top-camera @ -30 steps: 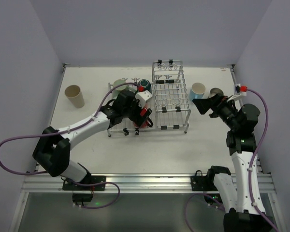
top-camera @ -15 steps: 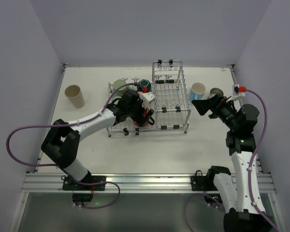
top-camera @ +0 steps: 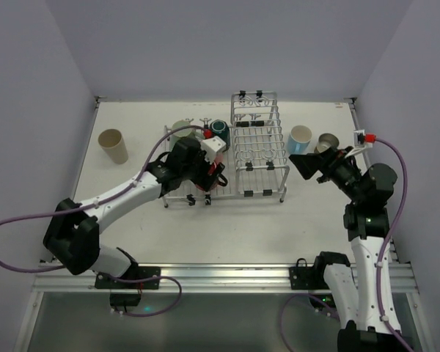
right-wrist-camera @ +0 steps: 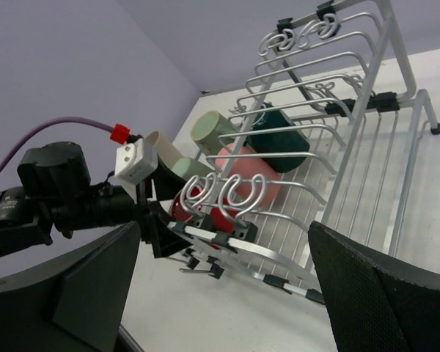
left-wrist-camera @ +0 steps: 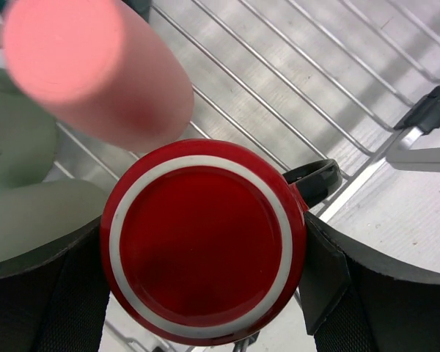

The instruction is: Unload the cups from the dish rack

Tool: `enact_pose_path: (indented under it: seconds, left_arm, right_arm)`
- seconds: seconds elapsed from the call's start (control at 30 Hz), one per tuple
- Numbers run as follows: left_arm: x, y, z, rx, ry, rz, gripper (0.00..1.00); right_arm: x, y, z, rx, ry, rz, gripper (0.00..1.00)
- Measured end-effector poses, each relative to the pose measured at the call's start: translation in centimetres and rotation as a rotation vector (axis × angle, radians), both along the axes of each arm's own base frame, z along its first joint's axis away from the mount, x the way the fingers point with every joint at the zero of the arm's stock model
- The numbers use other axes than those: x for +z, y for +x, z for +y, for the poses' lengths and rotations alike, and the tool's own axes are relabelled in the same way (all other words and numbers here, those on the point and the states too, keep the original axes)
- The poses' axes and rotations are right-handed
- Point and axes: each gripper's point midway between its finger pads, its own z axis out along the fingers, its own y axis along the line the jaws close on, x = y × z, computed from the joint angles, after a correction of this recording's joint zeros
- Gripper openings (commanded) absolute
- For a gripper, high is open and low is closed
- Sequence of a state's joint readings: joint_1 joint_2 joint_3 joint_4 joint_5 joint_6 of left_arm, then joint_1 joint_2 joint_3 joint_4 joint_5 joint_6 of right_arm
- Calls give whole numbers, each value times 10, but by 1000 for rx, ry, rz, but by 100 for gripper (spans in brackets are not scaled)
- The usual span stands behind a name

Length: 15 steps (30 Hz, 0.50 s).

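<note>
A red cup (left-wrist-camera: pixel 205 242) with a white ring on its base lies in the low part of the dish rack (top-camera: pixel 258 147), base toward the left wrist camera. My left gripper (left-wrist-camera: pixel 204 229) is shut on it, one finger against each side; from above the gripper (top-camera: pixel 209 173) covers most of the cup. Beside it in the rack lie a pink cup (left-wrist-camera: pixel 103 73), a sage green cup (top-camera: pixel 182 129) and a dark teal cup (top-camera: pixel 219 130). My right gripper (top-camera: pixel 308 163) hovers right of the rack, open, nothing between its fingers (right-wrist-camera: pixel 73 293).
A light blue cup (top-camera: pixel 300 137) and a greyish cup (top-camera: pixel 327 139) stand on the table right of the rack, close to my right arm. A beige cup (top-camera: pixel 114 145) stands at the far left. The raised pronged section (right-wrist-camera: pixel 337 110) holds no cups.
My left gripper's fingers have drawn in around the red cup, and the wrist has shifted slightly over the rack's front. The right arm has barely moved.
</note>
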<state>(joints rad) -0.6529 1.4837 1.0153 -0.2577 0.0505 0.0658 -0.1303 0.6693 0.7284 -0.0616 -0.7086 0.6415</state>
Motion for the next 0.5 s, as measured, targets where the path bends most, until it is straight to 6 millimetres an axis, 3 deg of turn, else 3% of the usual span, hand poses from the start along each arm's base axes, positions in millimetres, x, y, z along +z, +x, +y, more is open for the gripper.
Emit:
enact_pose_path:
  seconds: [0.07, 0.3, 0.5]
  left_arm:
    - [20, -2, 4, 20, -32, -38, 5]
    - [99, -11, 19, 108, -192, -181, 3]
    - [159, -37, 30, 137, -373, -256, 3]
  right_arm:
    - [9, -7, 5, 29, 22, -24, 99]
    - [46, -44, 31, 173, 100, -120, 99]
    - [69, -92, 75, 385, 155, -186, 97]
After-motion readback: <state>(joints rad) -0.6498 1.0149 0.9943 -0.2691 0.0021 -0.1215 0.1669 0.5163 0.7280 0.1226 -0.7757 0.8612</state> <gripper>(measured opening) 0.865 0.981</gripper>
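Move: In the left gripper the red mug is already held and slightly raised; the open right gripper is about 23 cm to this hand's right, 5 cm back and 19 cm higher. From the left hand, the pink cup is about 8 cm ahead, the light green cup 5 cm ahead and 9 cm left, both lower. For the right hand, the red mug lies some 23 cm left, 5 cm ahead and 19 cm below, and the upper rack 9 cm left and 10 cm ahead. Lifting the red mug clear of the rack, the left hand climbs fast by about 16 cm, drifting slightly back and left, keeping its grip on the mug's body as its fingers swing up towards level. The empty right hand, still wide open, draws back about 9 cm while swinging left and rising, turning some 20 degrees counter-clockwise to close in on the mug. ##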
